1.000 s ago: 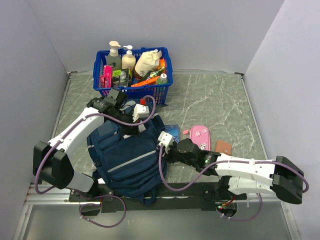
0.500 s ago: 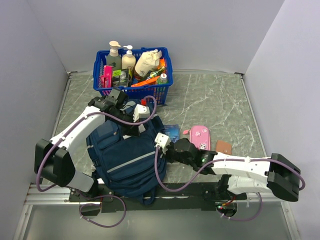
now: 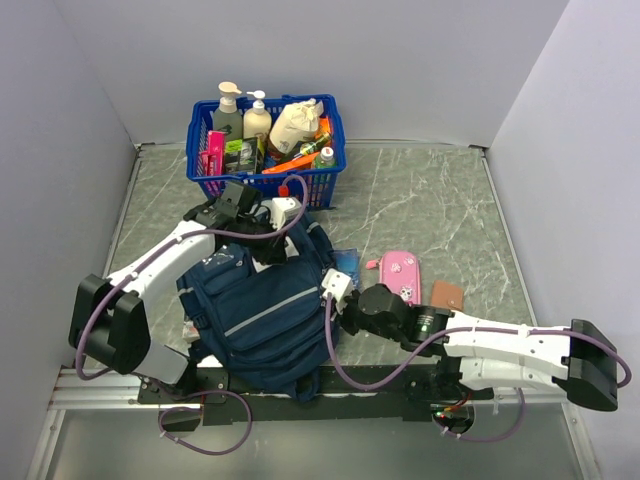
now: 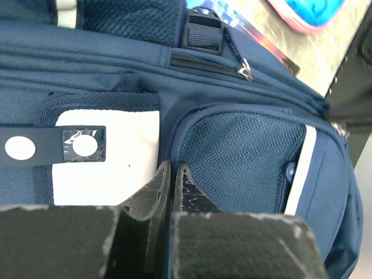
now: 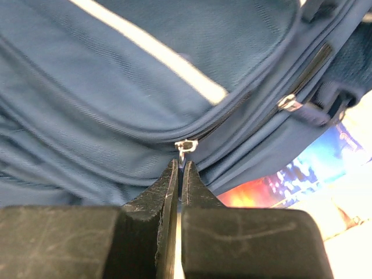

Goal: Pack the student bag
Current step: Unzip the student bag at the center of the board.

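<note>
The student bag (image 3: pixel 262 312), navy with a pale stripe, lies near the front left of the table. My left gripper (image 3: pixel 270 243) rests on its upper end. In the left wrist view this gripper (image 4: pixel 172 167) is shut, pinching a fold of the bag's fabric between a white patch (image 4: pixel 110 152) and a mesh pocket (image 4: pixel 244 157). My right gripper (image 3: pixel 336 300) is at the bag's right edge. In the right wrist view it (image 5: pixel 181 164) is shut on a silver zipper pull (image 5: pixel 186 145) of the bag (image 5: pixel 116 87), just below the closed zipper.
A blue basket (image 3: pixel 330 125) full of bottles stands at the back. A colourful booklet (image 3: pixel 346 262) lies partly under the bag's right side. A pink case (image 3: pixel 399 273) and a small brown item (image 3: pixel 447 294) lie to its right. Grey walls enclose the table.
My right gripper has shut on the zipper pull. The bag has shifted and turned slightly to the right, with the left gripper still holding its top.
</note>
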`<act>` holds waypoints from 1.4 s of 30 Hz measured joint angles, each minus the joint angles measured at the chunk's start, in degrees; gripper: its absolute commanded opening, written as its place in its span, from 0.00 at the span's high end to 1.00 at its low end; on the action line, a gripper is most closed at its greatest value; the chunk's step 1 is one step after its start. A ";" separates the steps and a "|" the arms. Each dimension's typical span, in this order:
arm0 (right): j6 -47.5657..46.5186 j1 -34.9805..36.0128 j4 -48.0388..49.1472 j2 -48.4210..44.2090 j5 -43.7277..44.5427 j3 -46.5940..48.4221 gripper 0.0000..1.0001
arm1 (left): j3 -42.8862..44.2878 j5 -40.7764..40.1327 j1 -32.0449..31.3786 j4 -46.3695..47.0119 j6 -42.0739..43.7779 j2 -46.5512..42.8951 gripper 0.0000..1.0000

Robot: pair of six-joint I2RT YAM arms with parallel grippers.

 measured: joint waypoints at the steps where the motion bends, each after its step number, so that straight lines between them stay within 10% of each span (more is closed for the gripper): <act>1: 0.63 0.61 -0.63 -0.11 0.79 0.00 1.00 | 0.00 -0.76 -0.11 0.79 -1.60 0.35 0.99; 19: 9.33 12.83 -10.84 11.82 11.15 10.38 1.00 | 3.19 -7.43 -3.04 4.50 -21.31 7.34 0.99; 42: 3.78 15.78 -8.28 33.24 1.09 29.40 0.90 | 6.10 -13.42 -5.27 6.47 -31.01 7.87 0.99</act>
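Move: The right gripper already holds the zip pull at the bag's right side. The bag's near-left corner, where the zip leads, is about 20 cm left and 11 cm back; the reflective strip's middle is 12 cm left, level with the hand. The Jane Eyre book lies partly under the bag, 7 cm ahead and 2 cm right, and the pencil case 16 cm right and 8 cm ahead. From the left gripper, the pull is roughly 12 cm back and 9 cm right, the white patch 4 cm ahead. Keep the zip pull pinched in the right gripper and draw it back along the bag's edge, then round the near-right corner and left along the near end, about 13 cm left and 7 cm back in all, swinging the fingers slightly counter-clockwise. Keep the left gripper shut on the pocket seam, easing it some 4 cm forward and 4 cm right while turning it counter-clockwise about 25 degrees. ##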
